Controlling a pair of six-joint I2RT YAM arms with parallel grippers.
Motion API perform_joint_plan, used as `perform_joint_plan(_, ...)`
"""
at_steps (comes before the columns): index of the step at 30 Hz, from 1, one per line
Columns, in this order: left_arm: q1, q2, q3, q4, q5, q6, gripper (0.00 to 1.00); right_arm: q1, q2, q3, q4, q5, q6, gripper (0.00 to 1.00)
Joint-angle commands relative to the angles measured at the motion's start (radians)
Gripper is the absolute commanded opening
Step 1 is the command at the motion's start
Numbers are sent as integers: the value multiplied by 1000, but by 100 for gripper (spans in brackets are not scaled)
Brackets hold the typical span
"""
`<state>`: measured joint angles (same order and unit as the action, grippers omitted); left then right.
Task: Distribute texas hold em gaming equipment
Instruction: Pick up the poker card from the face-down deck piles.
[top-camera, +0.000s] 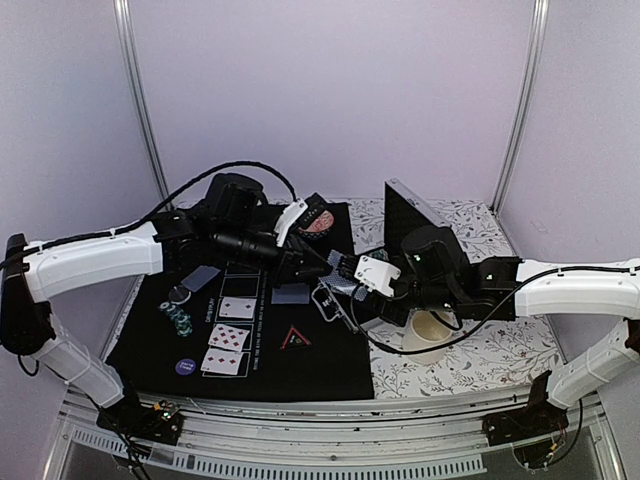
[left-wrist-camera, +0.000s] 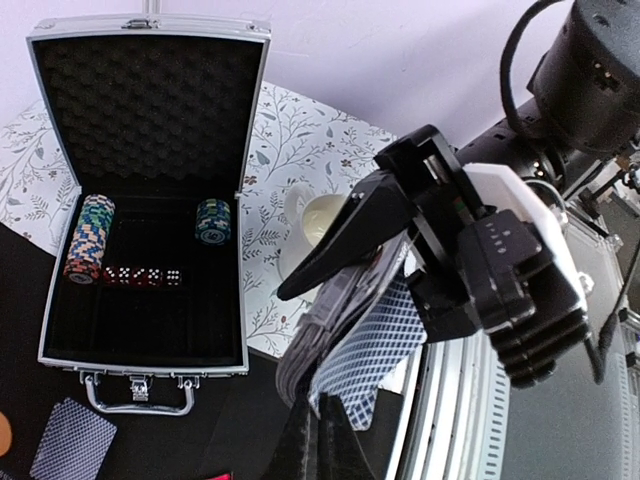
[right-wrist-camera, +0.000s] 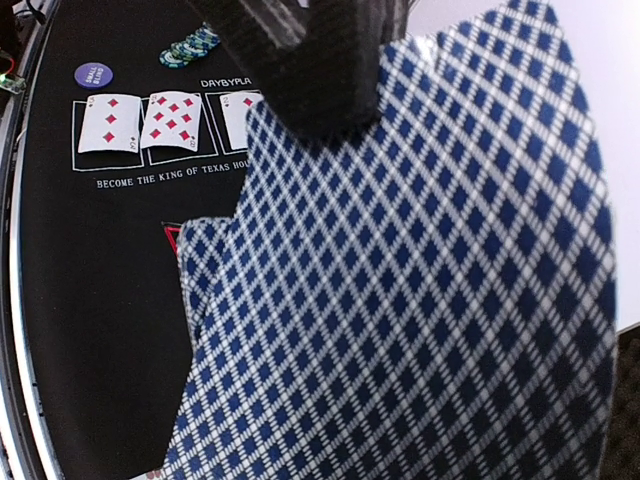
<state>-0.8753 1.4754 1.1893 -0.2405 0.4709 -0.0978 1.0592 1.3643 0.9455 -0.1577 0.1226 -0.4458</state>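
My left gripper (left-wrist-camera: 317, 402) is shut on the lower corner of one blue-checked playing card (left-wrist-camera: 385, 335). That card sticks out of the deck (left-wrist-camera: 322, 315), which my right gripper (left-wrist-camera: 385, 275) holds clamped between its black fingers. In the top view the two grippers meet over the right part of the black mat (top-camera: 330, 360), left (top-camera: 322, 262) against right (top-camera: 345, 278). Card backs (right-wrist-camera: 420, 290) fill the right wrist view and hide its own fingers. Face-up cards (top-camera: 228, 337), a face-down card (top-camera: 203, 277), chips (top-camera: 180, 318), a purple disc (top-camera: 185, 367) and a red triangle (top-camera: 295, 338) lie on the mat.
An open metal case (left-wrist-camera: 150, 345) holds chip stacks (left-wrist-camera: 90, 235) and dice (left-wrist-camera: 140, 275) on the flowered cloth. A white cup (top-camera: 430, 330) stands below my right arm. A red patterned bowl (top-camera: 317, 222) sits at the mat's far edge.
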Motion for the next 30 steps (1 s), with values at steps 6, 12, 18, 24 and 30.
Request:
perform_joint_plan(6,-3,-69,-26,25,0,5,0,4,-17,7,38,3,-2,41)
perform_joint_plan(12,8,-124,-55,34,19,6,0,4,-23,0,42,6,-2,41)
perform_joint_plan(18,30,-161,-59,-6,31,-6,0,3,-24,-6,43,8,-4,41)
perform_joint_plan(24,176,-222,-42,-125,24,-44,0,2,-24,-6,37,11,-5,41)
perform_joint_plan(30,457,-241,-46,-252,6,-52,0,2,-23,-5,39,4,-8,41)
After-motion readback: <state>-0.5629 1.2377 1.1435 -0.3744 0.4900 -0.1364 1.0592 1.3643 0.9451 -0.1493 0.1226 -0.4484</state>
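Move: The left hand has one card pinched at the top of the deck, whose middle is about 4 cm below it and 2 cm right. The next empty card frame lies roughly 22 cm left, 13 cm ahead and 24 cm down; the two of diamonds is 7 cm nearer than that frame, and a face-down pair sits 12 cm to its right. From the right hand, that frame is about 23 cm left, 13 cm ahead and 18 cm down. Still pinching the card, the left hand rises 4 cm off the right-held deck, then sweeps left and forward. ##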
